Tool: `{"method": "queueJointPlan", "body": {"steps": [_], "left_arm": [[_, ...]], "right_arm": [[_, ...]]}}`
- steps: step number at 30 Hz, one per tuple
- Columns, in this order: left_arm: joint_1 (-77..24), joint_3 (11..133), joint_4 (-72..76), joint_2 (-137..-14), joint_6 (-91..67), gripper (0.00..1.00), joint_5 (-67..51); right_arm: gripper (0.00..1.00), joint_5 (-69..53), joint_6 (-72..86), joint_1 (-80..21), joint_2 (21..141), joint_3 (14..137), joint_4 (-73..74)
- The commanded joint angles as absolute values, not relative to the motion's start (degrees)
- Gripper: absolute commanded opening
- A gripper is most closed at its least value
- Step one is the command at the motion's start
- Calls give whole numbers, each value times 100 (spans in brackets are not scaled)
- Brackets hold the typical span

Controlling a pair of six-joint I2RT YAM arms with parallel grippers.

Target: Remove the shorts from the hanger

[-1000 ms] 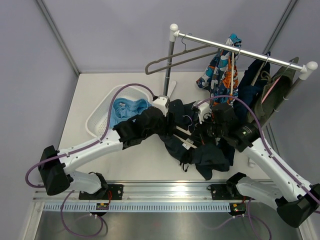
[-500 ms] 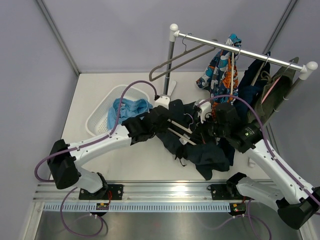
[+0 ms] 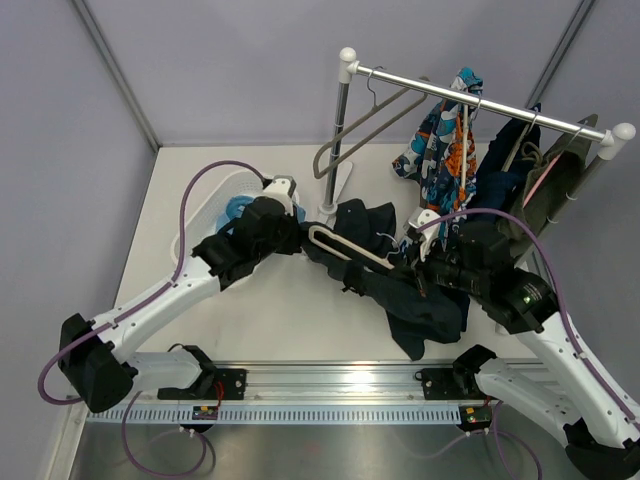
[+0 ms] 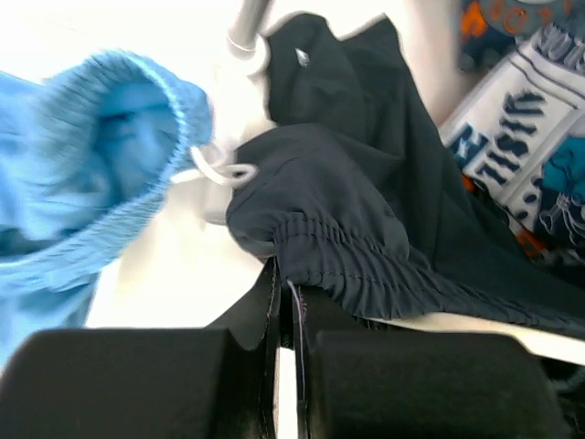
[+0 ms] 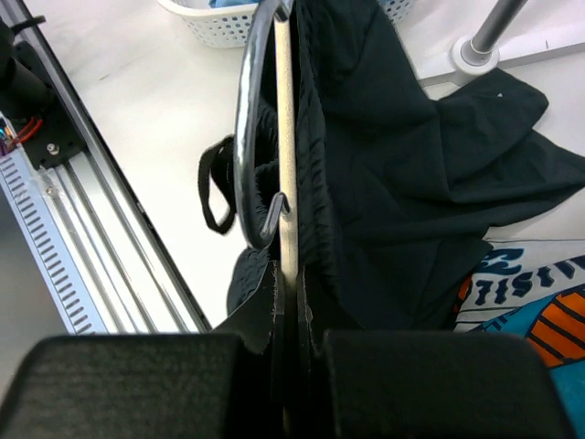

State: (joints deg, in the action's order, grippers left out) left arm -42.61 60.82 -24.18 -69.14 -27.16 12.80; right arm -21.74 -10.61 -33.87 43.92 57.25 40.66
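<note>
The dark navy shorts (image 3: 405, 295) lie bunched on the table, partly still draped on a hanger (image 3: 345, 248) with a pale bar and a grey hook. My left gripper (image 3: 298, 232) is shut on the shorts' gathered waistband (image 4: 356, 265), with the cloth pinched between the jaws (image 4: 288, 293). My right gripper (image 3: 412, 262) is shut on the hanger's pale bar (image 5: 285, 183), and the jaws (image 5: 291, 274) clamp it beside the grey hook (image 5: 249, 137). The dark shorts (image 5: 393, 165) hang to the right of the bar. The light blue shorts (image 4: 91, 210) with a white drawstring (image 4: 219, 170) lie in the basket.
A white laundry basket (image 3: 195, 240) stands at the left. The clothes rack's pole (image 3: 340, 130) and rail hold an empty grey hanger (image 3: 365, 125), a patterned garment (image 3: 445, 140) and darker clothes (image 3: 520, 170). A metal rail (image 3: 340, 385) runs along the near edge.
My left gripper has pulled left toward the basket with the waistband in it, baring more of the hanger. My right gripper has drawn slightly right with the hanger.
</note>
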Motion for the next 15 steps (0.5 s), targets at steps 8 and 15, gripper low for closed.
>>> {"method": "queueJointPlan", "body": {"steps": [8,15], "left_arm": [[-4113,4668,-230,-6487,-2953,21,-1142],[-4166,3982,290,-5424,-2752,68,-1257]], "right_arm": [[0,-2196,430,-3410,5132,6152,2989],[0,-2540,1054,-3437,6072,6626,2242]]}}
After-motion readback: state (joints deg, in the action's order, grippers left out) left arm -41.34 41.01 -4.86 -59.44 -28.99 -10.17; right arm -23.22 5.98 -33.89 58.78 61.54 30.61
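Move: My left fingers are shut on the waistband of the dark shorts; the shorts' middle lies some 17 cm to the right, 10 cm back and roughly 14 cm below. The wooden hanger's rounded end is right beside them, about 2 cm right and 1 cm ahead, and the white basket 13 cm left, 2 cm ahead, 17 cm down. From my right hand, which holds the hanger, the shorts' middle is about 4 cm back, 3 cm left and 17 cm below, the rounded end 18 cm left, 7 cm ahead, 5 cm lower. I let go of the waistband: my left hand draws back about 6 cm and a little right, dipping towards the table and then rising halfway again, turning clockwise as its fingers open wide. Meanwhile my right hand, still pinching the hanger, waits a moment, then carries it forward and left, about 5 cm each way, over the shorts, its fingers tipping a little. ##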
